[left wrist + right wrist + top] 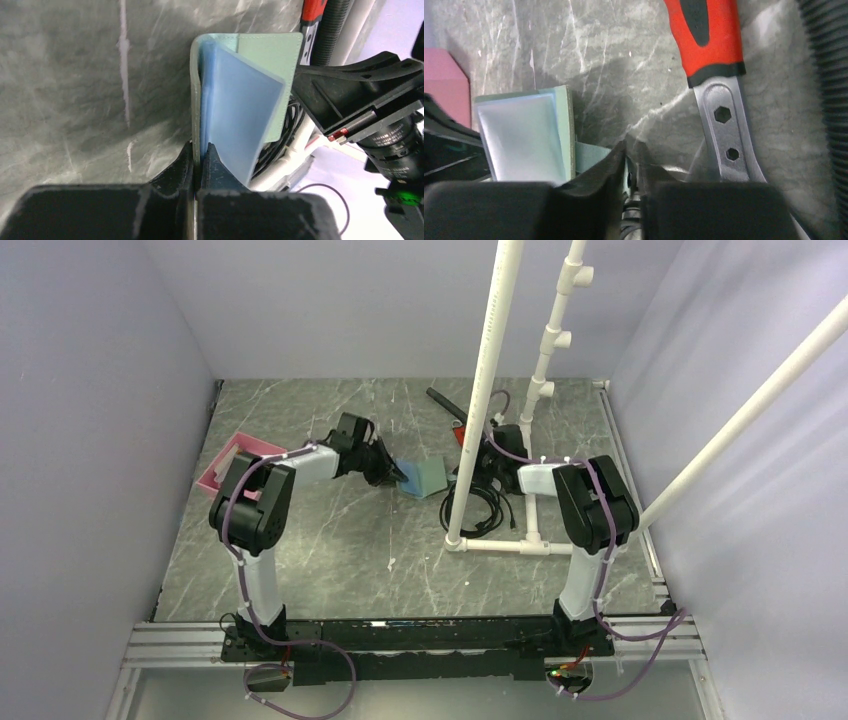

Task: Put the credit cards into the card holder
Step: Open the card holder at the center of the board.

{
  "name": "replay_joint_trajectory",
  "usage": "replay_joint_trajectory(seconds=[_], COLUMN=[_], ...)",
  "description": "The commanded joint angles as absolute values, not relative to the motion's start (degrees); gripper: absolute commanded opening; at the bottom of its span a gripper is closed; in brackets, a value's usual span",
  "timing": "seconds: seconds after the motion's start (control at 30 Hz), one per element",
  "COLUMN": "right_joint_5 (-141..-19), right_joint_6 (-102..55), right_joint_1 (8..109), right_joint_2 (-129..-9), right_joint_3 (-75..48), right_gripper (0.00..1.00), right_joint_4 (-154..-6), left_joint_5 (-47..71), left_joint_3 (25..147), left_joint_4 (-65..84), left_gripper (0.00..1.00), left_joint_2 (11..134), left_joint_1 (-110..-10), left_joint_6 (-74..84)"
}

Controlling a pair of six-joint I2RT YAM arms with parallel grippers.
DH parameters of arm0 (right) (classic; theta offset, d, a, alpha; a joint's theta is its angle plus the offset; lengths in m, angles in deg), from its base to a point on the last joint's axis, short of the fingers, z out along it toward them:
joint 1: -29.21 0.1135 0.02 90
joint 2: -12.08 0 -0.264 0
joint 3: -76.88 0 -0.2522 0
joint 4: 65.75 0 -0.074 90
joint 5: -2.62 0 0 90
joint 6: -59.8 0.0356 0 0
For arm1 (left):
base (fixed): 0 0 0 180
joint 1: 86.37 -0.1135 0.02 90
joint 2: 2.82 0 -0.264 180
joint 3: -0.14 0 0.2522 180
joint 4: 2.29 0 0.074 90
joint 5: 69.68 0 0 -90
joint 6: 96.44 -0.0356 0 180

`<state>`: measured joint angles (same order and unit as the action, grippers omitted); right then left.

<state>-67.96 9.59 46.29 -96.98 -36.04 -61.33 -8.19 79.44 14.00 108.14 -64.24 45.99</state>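
Note:
The card holder [425, 477], muted green outside and pale blue inside, is held open between the two arms at mid table. My left gripper [395, 475] is shut on its green cover; in the left wrist view the cover [270, 55] stands on edge between the fingertips of the gripper [201, 150], and a pale blue leaf [240, 110] fans out to the right. My right gripper [630, 150] is shut on the closure tab [591, 155], which runs from the card holder [566, 125] into the jaws. The credit cards are out of view.
A pink tray [240, 455] sits behind my left arm. A red-handled tool [709, 35] lies just past my right gripper, beside a black ribbed hose [829, 75]. A white pipe frame [500, 545] and coiled black cable [485, 505] stand right of the card holder.

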Motion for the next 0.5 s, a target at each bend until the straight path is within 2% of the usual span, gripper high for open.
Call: replay_joint_trajectory(seconds=[0.0,0.07,0.2,0.3,0.47], right_joint_5=[-71.0,-69.8,-62.7,-57.4,-58.8], right_joint_6=[0.8,-1.3,-3.9,-3.7,-6.8], right_joint_1=[46.5,46.6,46.8,46.9,48.1], right_joint_2=[-95.8,-93.7,-90.0,-89.7,-88.9], right_joint_3=[-29.7,-28.8,-28.2,-29.0,-29.0], right_gripper=[0.26,0.45,0.68,0.80,0.97], right_joint_4=[-71.3,-72.3,-71.7,-68.8,-69.2], left_joint_5=[3.1,1.5,-1.5,-3.3,3.1], left_joint_3=[89.5,90.2,92.5,94.6,99.7], left_joint_4=[31.7,33.4,35.6,36.2,43.5], left_gripper=[0.00,0.00,0.00,0.00,0.00], left_joint_2=[104.0,103.0,104.3,106.4,108.8], left_joint_1=[-61.7,-61.6,-61.6,-61.5,-60.5], left_joint_6=[36.5,36.3,37.4,37.4,35.1])
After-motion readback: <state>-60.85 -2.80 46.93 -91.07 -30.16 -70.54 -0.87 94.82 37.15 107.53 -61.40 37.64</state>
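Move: The card holder hangs partly open between the two hands. The left fingers already pinch its left cover edge, its middle about 4 cm to their right and 1 cm below. The right fingers still hold the end of its strap, with the holder's middle some 5 cm to their left and about level. From the right hand, the coiled black cable lies about 7 cm back and 4 cm right, and the wrench's red handle about 9 cm ahead and 1 cm right, both roughly 2 cm lower. The right fingers let go of the strap, spreading from nearly shut to almost fully open, while that hand climbs about 6 cm, drifts slightly left over the strap at the end and swings some 15 degrees counter-clockwise. The left hand keeps its pinch on the cover edge and lifts roughly 4 cm, its fingers tipping about 10 degrees steeper downward. ##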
